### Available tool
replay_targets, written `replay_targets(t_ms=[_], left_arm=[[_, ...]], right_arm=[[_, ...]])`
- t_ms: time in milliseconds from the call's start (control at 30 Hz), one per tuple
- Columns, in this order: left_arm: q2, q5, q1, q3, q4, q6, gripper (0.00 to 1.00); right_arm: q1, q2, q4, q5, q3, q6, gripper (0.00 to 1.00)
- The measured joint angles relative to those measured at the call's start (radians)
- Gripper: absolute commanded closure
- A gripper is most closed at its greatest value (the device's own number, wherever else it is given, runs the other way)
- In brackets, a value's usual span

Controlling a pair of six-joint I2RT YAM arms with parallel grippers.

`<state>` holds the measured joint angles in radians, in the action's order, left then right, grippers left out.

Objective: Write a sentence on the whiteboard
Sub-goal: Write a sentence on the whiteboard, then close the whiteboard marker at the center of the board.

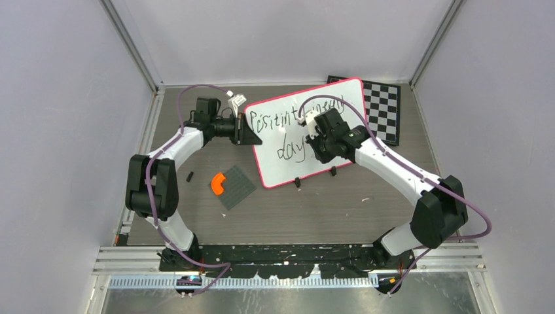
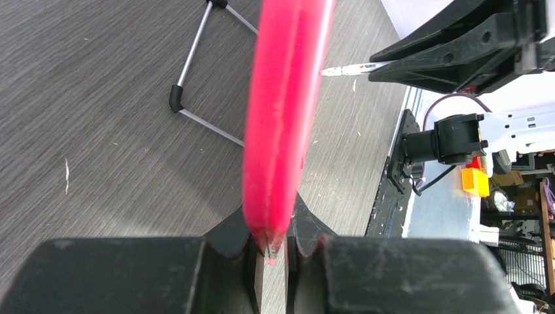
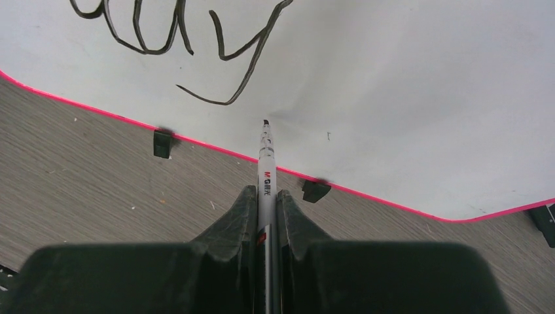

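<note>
The whiteboard (image 1: pixel 327 111) lies tilted mid-table, white with a red-pink rim (image 2: pixel 281 118) and two black feet (image 3: pixel 163 142). The sentence (image 1: pixel 298 118) runs along its top, with the short word "day" (image 3: pixel 163 33) beneath. My left gripper (image 1: pixel 252 135) (image 2: pixel 271 230) is shut on the board's left edge, which shows edge-on between the jaws. My right gripper (image 1: pixel 321 154) (image 3: pixel 265 194) is shut on a white marker (image 3: pixel 265 167). The marker's black tip sits at the board surface, just right of and below the tail of "day". I cannot tell whether it touches.
A black-and-white chessboard (image 1: pixel 385 108) lies partly under the whiteboard's far right corner. A dark grey studded plate (image 1: pixel 237 188) with an orange piece (image 1: pixel 218 184) sits left of the board, next to a small black bit (image 1: pixel 190 176). A thin wire stand (image 2: pixel 196 78) lies beyond my left gripper.
</note>
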<state>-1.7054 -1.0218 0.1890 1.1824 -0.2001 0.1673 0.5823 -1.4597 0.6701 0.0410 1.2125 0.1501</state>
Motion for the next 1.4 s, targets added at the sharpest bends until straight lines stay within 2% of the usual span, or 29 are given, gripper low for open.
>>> replay_targets(t_ms=[600, 667, 900, 1033, 1233, 1400], left_arm=[[0.0, 0.004, 0.002, 0.0, 0.0, -0.003, 0.98], [0.0, 0.004, 0.003, 0.0, 0.0, -0.004, 0.92], [0.0, 0.034, 0.006, 0.015, -0.038, -0.027, 0.58], [0.003, 0.057, 0.005, 0.024, -0.082, -0.045, 0.47], [0.055, 0.061, -0.033, 0.027, -0.145, -0.053, 0.39], [0.166, 0.062, -0.142, 0.027, -0.225, -0.08, 0.36]], right_arm=[[-0.008, -0.04, -0.006, 0.025, 0.002, 0.01, 1.0], [-0.008, -0.04, -0.001, 0.018, 0.012, 0.01, 1.0], [-0.008, -0.002, 0.035, -0.097, 0.027, 0.018, 1.0], [-0.006, 0.07, 0.069, -0.153, 0.03, 0.025, 1.0], [-0.006, 0.099, 0.118, -0.199, 0.088, 0.023, 1.0], [-0.008, 0.109, 0.133, -0.2, 0.104, 0.019, 1.0]])
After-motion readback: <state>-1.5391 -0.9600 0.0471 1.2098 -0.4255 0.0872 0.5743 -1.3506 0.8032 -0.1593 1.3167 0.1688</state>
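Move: Just past the y of "day" lies the blank spot for the full stop, about 3 cm ahead of the right hand, 3 cm to its left and 7 cm below; the pen already held reaches nearly to it. "day" is centred some 8 cm left and 5 cm ahead of that hand. The left fingers already pinch the whiteboard's left edge, with the grey baseplate about 14 cm back, 6 cm left and well below them. Dipping about 1.5 cm, the right hand sets the marker tip on the whiteboard after "day", makes a very short stroke forward and to the right, then lifts some 7 cm off while drawing back about 4 cm and slightly left. The left fingers then open and let go of the board's edge, moving about 6 cm left and 4 cm up from it. ##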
